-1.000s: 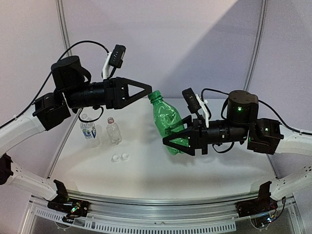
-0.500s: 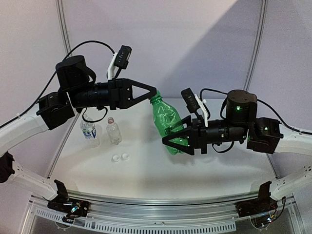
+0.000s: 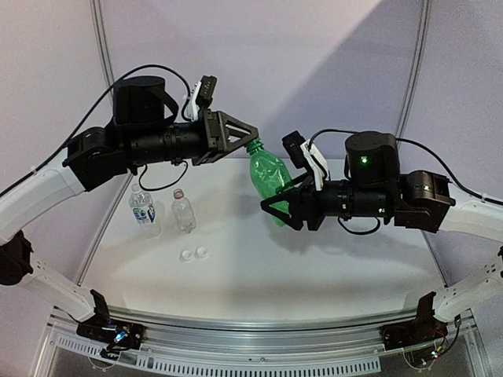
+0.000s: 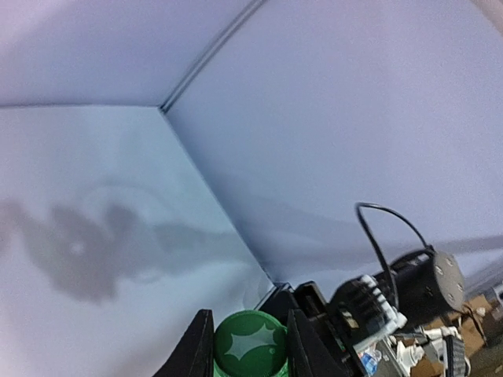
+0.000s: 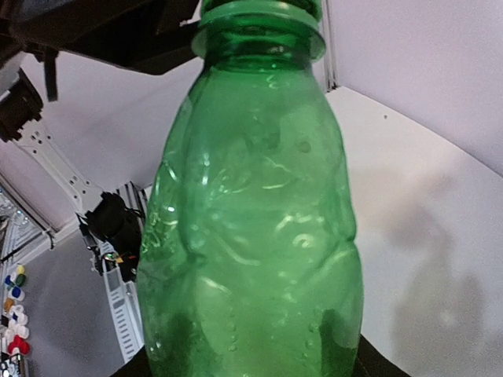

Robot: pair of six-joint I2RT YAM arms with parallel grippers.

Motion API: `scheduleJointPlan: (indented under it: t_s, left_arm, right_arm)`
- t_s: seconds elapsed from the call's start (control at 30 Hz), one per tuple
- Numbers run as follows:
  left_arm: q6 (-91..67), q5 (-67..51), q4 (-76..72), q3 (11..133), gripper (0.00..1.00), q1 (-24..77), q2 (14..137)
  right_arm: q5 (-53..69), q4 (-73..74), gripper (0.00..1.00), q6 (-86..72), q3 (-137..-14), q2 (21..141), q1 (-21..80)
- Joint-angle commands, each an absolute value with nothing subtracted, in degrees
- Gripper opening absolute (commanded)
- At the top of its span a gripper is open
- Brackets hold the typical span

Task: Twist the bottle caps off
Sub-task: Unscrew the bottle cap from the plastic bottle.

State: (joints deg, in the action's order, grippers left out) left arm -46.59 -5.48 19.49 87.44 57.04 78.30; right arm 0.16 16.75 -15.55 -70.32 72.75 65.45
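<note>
The green bottle (image 3: pixel 269 177) hangs tilted in the air above the table, its neck pointing up and to the left. My right gripper (image 3: pixel 281 212) is shut on its lower body. In the right wrist view the bottle (image 5: pixel 259 220) fills the picture. Its green cap (image 4: pixel 250 344) sits squeezed between the two black fingers of my left gripper (image 3: pixel 253 141), which is shut on it. On the table to the left stand a labelled clear bottle (image 3: pixel 143 210) and a shorter clear bottle (image 3: pixel 183 210), both without caps. Two white caps (image 3: pixel 195 254) lie loose in front of them.
The white table (image 3: pixel 314 267) is bounded by pale walls at the back and sides, and a metal rail (image 3: pixel 251 345) runs along its near edge. Both arms reach in high over the middle.
My left gripper moved right onto the bottle's neck and shut on the green cap. The right arm shifted the bottle a little toward the back.
</note>
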Motion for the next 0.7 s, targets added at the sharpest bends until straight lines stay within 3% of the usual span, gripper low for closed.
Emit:
scheduleJointPlan:
  t_s: [0.0, 0.23, 0.33, 0.53, 0.67]
  left_arm:
    - [-52.73, -2.46, 26.11, 89.09, 0.14, 60.17, 80.88]
    - [-51.85, -2.37, 25.41, 88.94, 0.22, 60.21, 80.99]
    - [-50.94, -2.15, 25.27, 89.03, 0.32, 60.12, 80.67]
    - [-47.64, -1.33, 24.28, 88.54, 0.65, 59.96, 78.73]
    - [-46.03, -0.62, 25.46, 88.06, 0.79, 59.45, 76.77]
  right_arm:
    - [-6.56, 19.94, 0.00, -12.82, -71.11, 73.94, 65.41]
    - [-5.30, 18.40, 0.00, -13.75, -69.18, 72.76, 65.44]
    - [-5.10, 17.89, 0.00, -13.89, -68.43, 72.01, 65.46]
    - [-4.58, 17.56, 0.00, -13.77, -67.45, 70.85, 65.47]
    - [-4.39, 17.02, 0.00, -14.14, -67.04, 70.21, 65.43]
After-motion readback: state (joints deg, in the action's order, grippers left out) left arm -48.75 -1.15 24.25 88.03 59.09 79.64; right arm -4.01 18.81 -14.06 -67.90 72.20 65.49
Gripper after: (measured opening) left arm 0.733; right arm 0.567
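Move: The green bottle's cap is already between the left fingertips, within about 1 cm of that hand's point. From the right hand, which holds the bottle's lower body, the cap lies about 5 cm ahead, 6 cm left and 9 cm up. On the table, from the left hand, the small clear bottle stands some 17 cm ahead, 21 left and 34 below; the labelled bottle 15 ahead, 33 left, 32 below; two loose caps 7 ahead, 16 and 21 left, 42 below. The green cap, pinched by the left fingers, and the bottle in the right hand's kept grip are carried down together about 2.5 cm, with a slight nudge forward that only the right hand keeps. Once down, the left hand nearly halts and opens its fingers well apart, letting go of the cap while staying around it. ##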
